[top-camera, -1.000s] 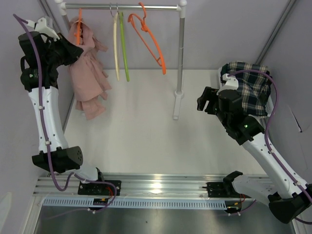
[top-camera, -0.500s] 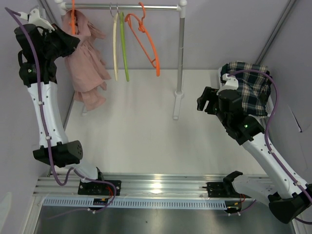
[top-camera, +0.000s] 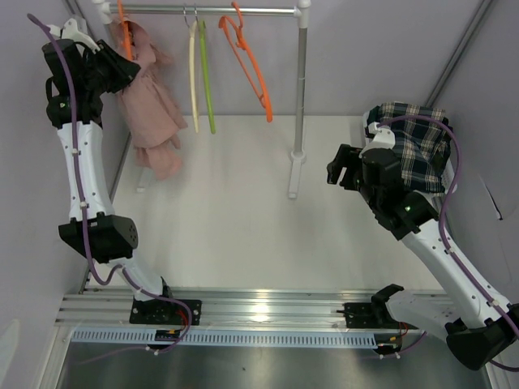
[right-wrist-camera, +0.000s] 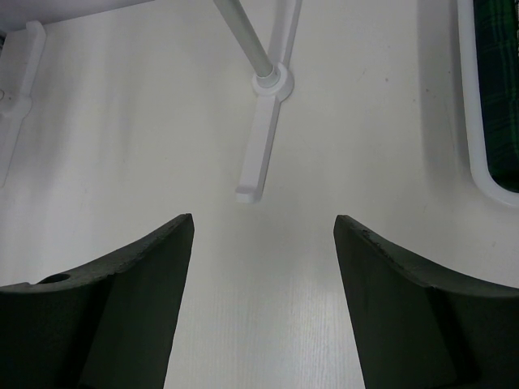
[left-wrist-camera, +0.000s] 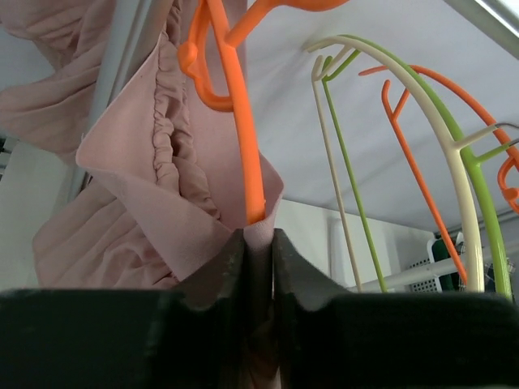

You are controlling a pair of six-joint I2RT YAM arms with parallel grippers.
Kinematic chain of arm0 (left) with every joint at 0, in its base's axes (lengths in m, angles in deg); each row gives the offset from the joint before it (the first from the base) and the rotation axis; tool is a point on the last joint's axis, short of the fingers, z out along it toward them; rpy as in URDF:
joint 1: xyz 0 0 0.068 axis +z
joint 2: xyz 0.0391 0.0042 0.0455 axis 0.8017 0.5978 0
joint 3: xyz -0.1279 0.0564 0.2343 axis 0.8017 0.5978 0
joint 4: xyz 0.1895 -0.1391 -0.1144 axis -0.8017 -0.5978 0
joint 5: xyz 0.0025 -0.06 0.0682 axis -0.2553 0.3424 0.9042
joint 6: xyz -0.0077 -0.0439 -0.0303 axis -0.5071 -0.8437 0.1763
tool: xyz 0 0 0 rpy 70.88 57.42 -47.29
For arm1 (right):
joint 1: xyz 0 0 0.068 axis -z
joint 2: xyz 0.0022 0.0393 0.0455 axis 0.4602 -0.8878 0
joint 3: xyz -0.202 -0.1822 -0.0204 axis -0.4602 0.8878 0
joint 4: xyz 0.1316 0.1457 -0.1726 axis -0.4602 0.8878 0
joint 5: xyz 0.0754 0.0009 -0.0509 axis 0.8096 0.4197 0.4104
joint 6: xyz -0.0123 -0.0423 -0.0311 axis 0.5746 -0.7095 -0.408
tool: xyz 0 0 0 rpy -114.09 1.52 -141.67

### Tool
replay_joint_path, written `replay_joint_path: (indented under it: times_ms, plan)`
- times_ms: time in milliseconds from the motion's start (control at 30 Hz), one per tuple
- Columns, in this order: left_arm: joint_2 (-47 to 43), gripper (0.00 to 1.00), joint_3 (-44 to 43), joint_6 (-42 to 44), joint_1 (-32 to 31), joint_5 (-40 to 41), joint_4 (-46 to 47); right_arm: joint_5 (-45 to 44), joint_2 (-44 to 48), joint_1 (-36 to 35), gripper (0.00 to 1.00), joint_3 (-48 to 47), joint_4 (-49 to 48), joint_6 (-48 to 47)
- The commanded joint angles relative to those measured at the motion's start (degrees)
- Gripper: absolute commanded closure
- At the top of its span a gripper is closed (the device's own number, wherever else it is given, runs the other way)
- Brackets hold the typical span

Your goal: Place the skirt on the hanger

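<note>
The pink skirt (top-camera: 156, 113) hangs on an orange hanger (top-camera: 124, 28) whose hook is up at the left end of the rail (top-camera: 243, 11). My left gripper (top-camera: 120, 71) is raised beside it. In the left wrist view its jaws (left-wrist-camera: 259, 243) are shut on a fold of the skirt (left-wrist-camera: 154, 211) and the lower end of the orange hanger (left-wrist-camera: 243, 138). My right gripper (top-camera: 340, 168) hovers low to the right of the rack post. It stands open with nothing between its fingers (right-wrist-camera: 263, 235).
A cream hanger (top-camera: 193, 73), a green hanger (top-camera: 207, 81) and a second orange hanger (top-camera: 253, 69) hang on the same rail. The rack post (top-camera: 301, 89) and its foot (right-wrist-camera: 261, 154) stand mid-table. A plaid cloth (top-camera: 418, 142) lies in a white basket (right-wrist-camera: 469, 121) at the right.
My left arm has held the skirt and its hanger at the rail. The free orange hanger swings. The right arm has not moved.
</note>
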Motion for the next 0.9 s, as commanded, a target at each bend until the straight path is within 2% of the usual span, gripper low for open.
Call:
replay_joint_path:
  times_ms: [0,67,167,500,567,633,700,767,800,867]
  plan:
    - [-4.0,0.63,-1.9,0.6,0.5,1.0,1.0,-0.2,0.1,0.3,0.24,-1.2,-1.0,-0.6]
    - [-5.3,0.52,-1.7,1.5,0.5,1.1,0.4,-0.4,0.1,0.2,0.24,-1.5,-1.0,-0.5]
    - [-6.4,0.45,-1.9,2.4,0.5,1.2,-0.6,-0.7,0.2,0.2,0.24,-1.9,-0.4,-0.3]
    - [-14.1,0.38,-1.1,5.5,0.5,2.2,-4.0,-4.8,-0.6,0.4,0.23,-4.8,3.2,-0.8]
    - [-15.2,0.30,-0.7,5.4,0.5,1.9,-4.0,-5.2,-1.3,0.7,0.23,-5.9,4.0,-0.8]
    - [-17.7,0.32,1.5,4.2,0.2,0.1,-2.4,-6.3,-3.1,2.0,0.22,-8.3,5.7,-0.9]
    - [-19.5,0.32,4.0,4.0,-2.6,-0.1,-1.5,-5.2,-5.4,4.2,0.22,-11.4,7.5,-0.9]
    - [-21.5,0.32,4.6,5.5,-5.7,1.8,-2.2,-1.6,-7.1,9.5,0.21,-13.5,9.5,-0.6]
    - [-22.2,0.32,5.5,6.1,-9.2,2.7,-2.3,-0.1,-9.4,11.8,0.21,-15.7,10.3,-0.4]
    - [-25.6,0.32,8.8,6.5,-12.8,3.3,-0.9,4.5,-12.3,19.8,0.21,-17.7,12.7,0.3]
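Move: My left hand, its fingers already beginning to loosen, still has the skirt's cloth at the near end of the orange hanger. The skirt's middle lies about 6 cm ahead, 3 cm left and 16 cm below; the orange hanger's middle is some 12 cm ahead, 2 cm left and 7 cm up. The cream hanger hangs 12 cm ahead, 15 cm right and 3 cm lower. From my empty right hand the plaid cloth lies 18 cm ahead, 24 cm right and 22 cm below. I open my left fingers wide and let go of the skirt at the hanger's end, then draw that hand back about 13 cm and up some 10 cm, tipping it upward and finally swinging right, clear of the cloth. Late on, my right hand, open and empty, sets off right and forward towards the plaid cloth, turning clockwise. ##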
